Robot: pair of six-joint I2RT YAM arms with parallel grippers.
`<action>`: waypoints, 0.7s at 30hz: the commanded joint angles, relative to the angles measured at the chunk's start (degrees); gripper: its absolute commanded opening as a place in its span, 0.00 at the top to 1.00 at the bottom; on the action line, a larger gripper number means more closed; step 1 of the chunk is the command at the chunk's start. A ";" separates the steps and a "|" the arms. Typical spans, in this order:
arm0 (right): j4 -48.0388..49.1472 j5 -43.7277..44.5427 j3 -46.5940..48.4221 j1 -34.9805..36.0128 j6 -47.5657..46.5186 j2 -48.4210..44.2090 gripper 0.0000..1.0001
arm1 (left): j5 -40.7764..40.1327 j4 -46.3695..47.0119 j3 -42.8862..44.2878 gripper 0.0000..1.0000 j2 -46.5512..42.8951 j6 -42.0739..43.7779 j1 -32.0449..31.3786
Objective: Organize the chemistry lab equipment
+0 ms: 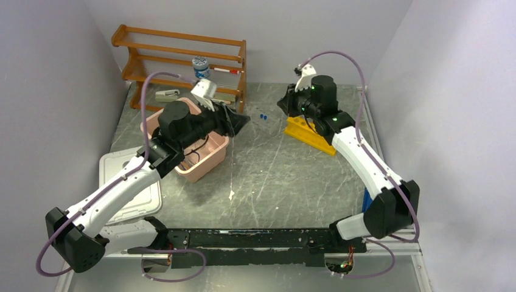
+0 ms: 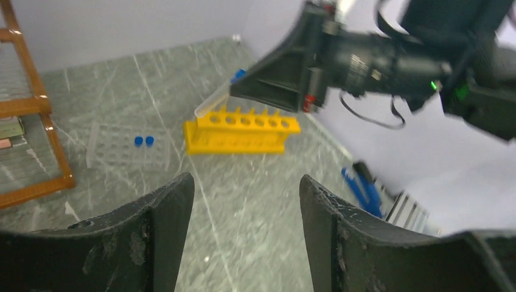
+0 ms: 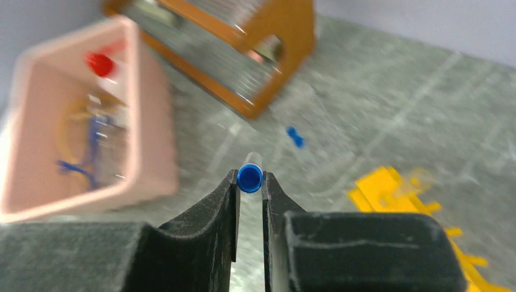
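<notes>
My right gripper (image 3: 250, 182) is shut on a thin clear tube with a blue cap (image 3: 250, 176), held above the table. In the left wrist view that tube (image 2: 214, 100) slants down over the left end of the yellow holed rack (image 2: 240, 129). The rack (image 1: 310, 135) lies on the table under the right arm. Two more blue caps sit in a clear plastic holder left of the rack. My left gripper (image 2: 246, 182) is open with nothing between its fingers. It hovers just right of the pink bin (image 1: 214, 163), pointing toward the rack.
The pink bin (image 3: 149, 131) holds a red-nozzled bottle (image 3: 100, 62), blue-framed goggles (image 3: 85, 164) and other small items. A wooden shelf (image 1: 182, 61) stands at the back left. A white lid (image 1: 115, 167) lies left of the bin. A blue item (image 2: 362, 188) lies at the table's right edge.
</notes>
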 commanded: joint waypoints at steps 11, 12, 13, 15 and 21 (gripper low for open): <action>-2.47 17.77 -1.95 7.35 -20.81 12.64 0.98 | -1.75 -8.21 -1.81 0.33 -1.44 15.77 -3.99; -1.32 17.41 -2.23 7.50 -20.93 13.33 0.98 | -2.19 -8.32 -1.80 0.33 -1.59 15.85 -3.99; -0.67 16.89 -2.23 7.49 -21.03 14.15 0.98 | -2.70 -8.33 -1.95 0.32 -1.83 15.99 -3.99; 0.76 17.37 -2.07 7.53 -20.78 16.09 0.99 | -4.05 -8.06 -2.27 0.31 -2.19 16.28 -3.99; 5.18 17.90 -2.11 7.10 -19.49 21.06 0.99 | -4.97 -8.00 -1.72 0.30 -1.91 16.54 -3.98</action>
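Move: The blue-capped tube is still pinched in the right fingers. The clear rack it is going to, with two blue caps already in it, lies about 12 cm ahead of that hand, 4 cm left and 28 cm below. The yellow rack sits some 5 cm ahead and 11 cm right, and the wooden shelf's near right foot about 11 cm ahead and 12 cm left, both similarly low. From the left hand, the clear rack is roughly 22 cm ahead, 5 cm right and 34 cm below. The blue-capped tube is carried down towards the clear rack: the right hand sinks about 16 cm and edges a few centimetres forward, rolling its left side down some 30 degrees so the fingers point more steeply at the table, grip kept. The empty left hand, fingers still open, sinks about 5 cm near the bin's right side, rolling its left side up. ##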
